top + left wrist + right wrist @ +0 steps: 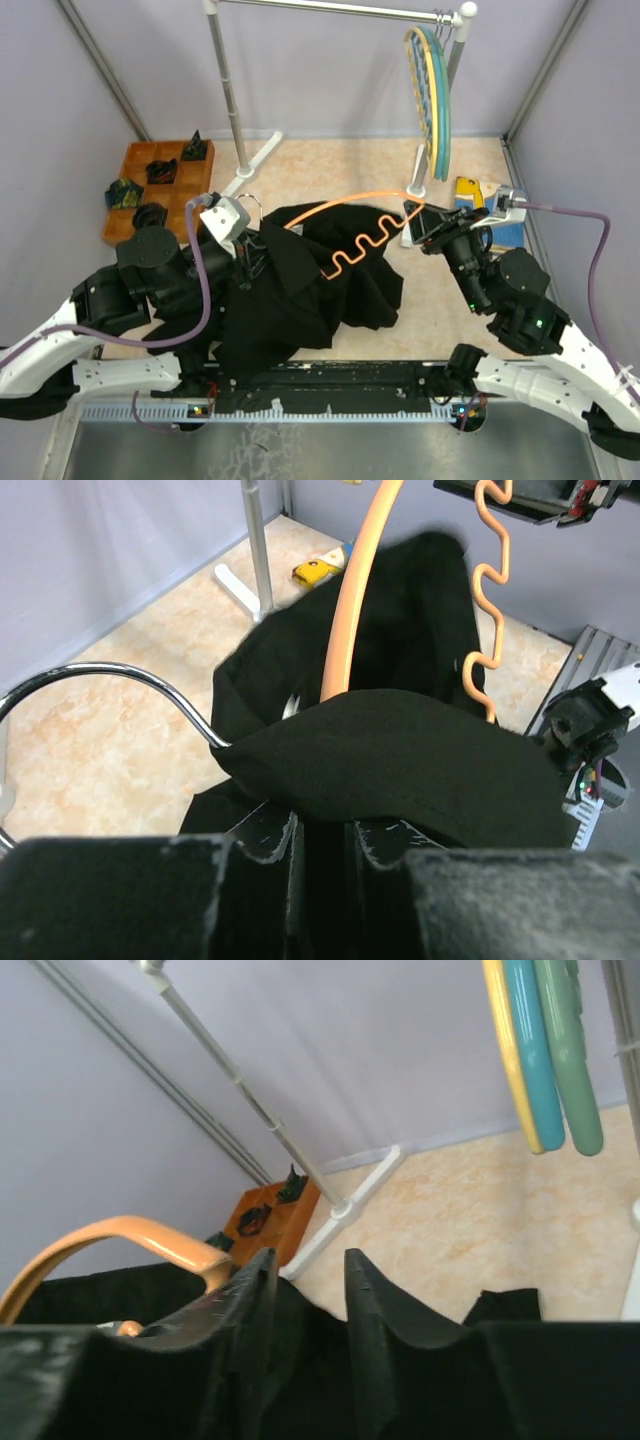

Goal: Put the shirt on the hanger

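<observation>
The black shirt [300, 290] hangs from my left gripper above the table. The orange hanger [350, 200] runs across it, its wavy bar [365, 250] lying over the fabric. My left gripper [248, 258] is at the hanger's hook end. In the left wrist view it [325, 825] is shut on a fold of the shirt [400, 760], with the metal hook [110, 675] curving out to the left. My right gripper [413, 222] is at the hanger's far end. Its jaws [305, 1265] stand slightly open with floor showing between the tips, and the orange arm [130, 1235] passes just left of them.
A clothes rack [228, 90] stands at the back, with yellow and teal hangers [432, 90] hanging at its right end. An orange compartment tray [160, 185] holding small dark items sits back left. A blue-and-yellow object [470, 190] lies back right.
</observation>
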{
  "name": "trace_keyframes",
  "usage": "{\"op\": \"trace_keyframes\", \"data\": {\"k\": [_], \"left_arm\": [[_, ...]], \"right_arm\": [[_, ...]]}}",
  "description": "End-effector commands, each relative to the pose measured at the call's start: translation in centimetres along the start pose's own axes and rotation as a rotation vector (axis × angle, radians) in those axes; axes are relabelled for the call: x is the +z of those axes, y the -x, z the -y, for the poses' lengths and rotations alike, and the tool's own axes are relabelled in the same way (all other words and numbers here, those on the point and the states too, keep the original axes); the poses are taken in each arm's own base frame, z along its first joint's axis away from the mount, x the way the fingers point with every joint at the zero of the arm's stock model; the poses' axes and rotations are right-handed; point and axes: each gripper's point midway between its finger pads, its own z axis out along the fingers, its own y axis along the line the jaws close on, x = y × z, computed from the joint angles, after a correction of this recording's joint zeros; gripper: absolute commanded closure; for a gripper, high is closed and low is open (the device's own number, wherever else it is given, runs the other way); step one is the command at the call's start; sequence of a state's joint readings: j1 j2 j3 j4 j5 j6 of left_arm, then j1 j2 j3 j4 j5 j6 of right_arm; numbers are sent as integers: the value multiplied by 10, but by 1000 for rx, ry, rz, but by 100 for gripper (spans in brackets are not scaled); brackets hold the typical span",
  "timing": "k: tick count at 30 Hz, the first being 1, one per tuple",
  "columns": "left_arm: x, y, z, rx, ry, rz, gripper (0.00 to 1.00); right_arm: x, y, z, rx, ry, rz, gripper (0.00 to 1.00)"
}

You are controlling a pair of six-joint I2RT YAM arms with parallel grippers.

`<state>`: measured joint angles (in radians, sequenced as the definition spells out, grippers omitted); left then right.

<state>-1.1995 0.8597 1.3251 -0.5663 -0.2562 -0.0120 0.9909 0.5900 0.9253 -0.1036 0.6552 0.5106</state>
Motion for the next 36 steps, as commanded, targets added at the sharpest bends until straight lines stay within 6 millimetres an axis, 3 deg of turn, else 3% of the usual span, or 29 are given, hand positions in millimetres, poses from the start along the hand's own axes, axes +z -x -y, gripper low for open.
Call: {"op": "trace_keyframes", "data": {"k": [1,4,7,9,13,16,24,28,36], "left_arm": [[-6,-3,3,63,-37,-25,100],[-4,-3,2,113,-40,-49,100],[0,-7,3,158,-51,-76,100],[3,-10,7,186,-76,-95,100],[13,-23,21,246,-164,-160,100],[20,-39,32,287,-235,-243,100],[31,-74,51,327,-363,-391,100],[32,-79,55,338,-388,-403,100],[30,-77,57,364,-414,-397,100]], "right_arm": [[-21,-11,10,-146,36,-120,56],[-45,-24,36,-213,4,-206,46],[-74,-16,64,-266,-40,-229,45],[-91,-2,65,-303,20,-217,45],[-108,14,39,-371,198,-234,40],[-111,9,10,-441,340,-316,35],[-94,-43,-41,-460,501,-633,34],[-89,-61,-69,-391,599,-690,34],[-70,-105,-77,-315,629,-810,36]]}}
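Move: The bare orange arm of the hanger, pinched with the shirt in the left gripper, lies about 9 cm left of the right hand, 1 cm ahead and at its height; the shirt's free side is 6 cm left, level front to back, some 6 cm below. The racked hangers are about 15 cm ahead, 1 cm right and 10 cm higher. From the left hand, that bare arm is some 14 cm right and 5 cm ahead; the metal hook is 7 cm ahead, 2 cm left, at its height. Keep the left gripper pinched on shirt and hanger; lower it about 10 cm while drifting right, rolling its left side up and turning clockwise. Swing the opening right gripper back, right and down, clear of the hanger tip, then up, left some 15 cm and down again, turning it counter-clockwise until its wide-open fingers come close around the bare orange arm, not closing. ##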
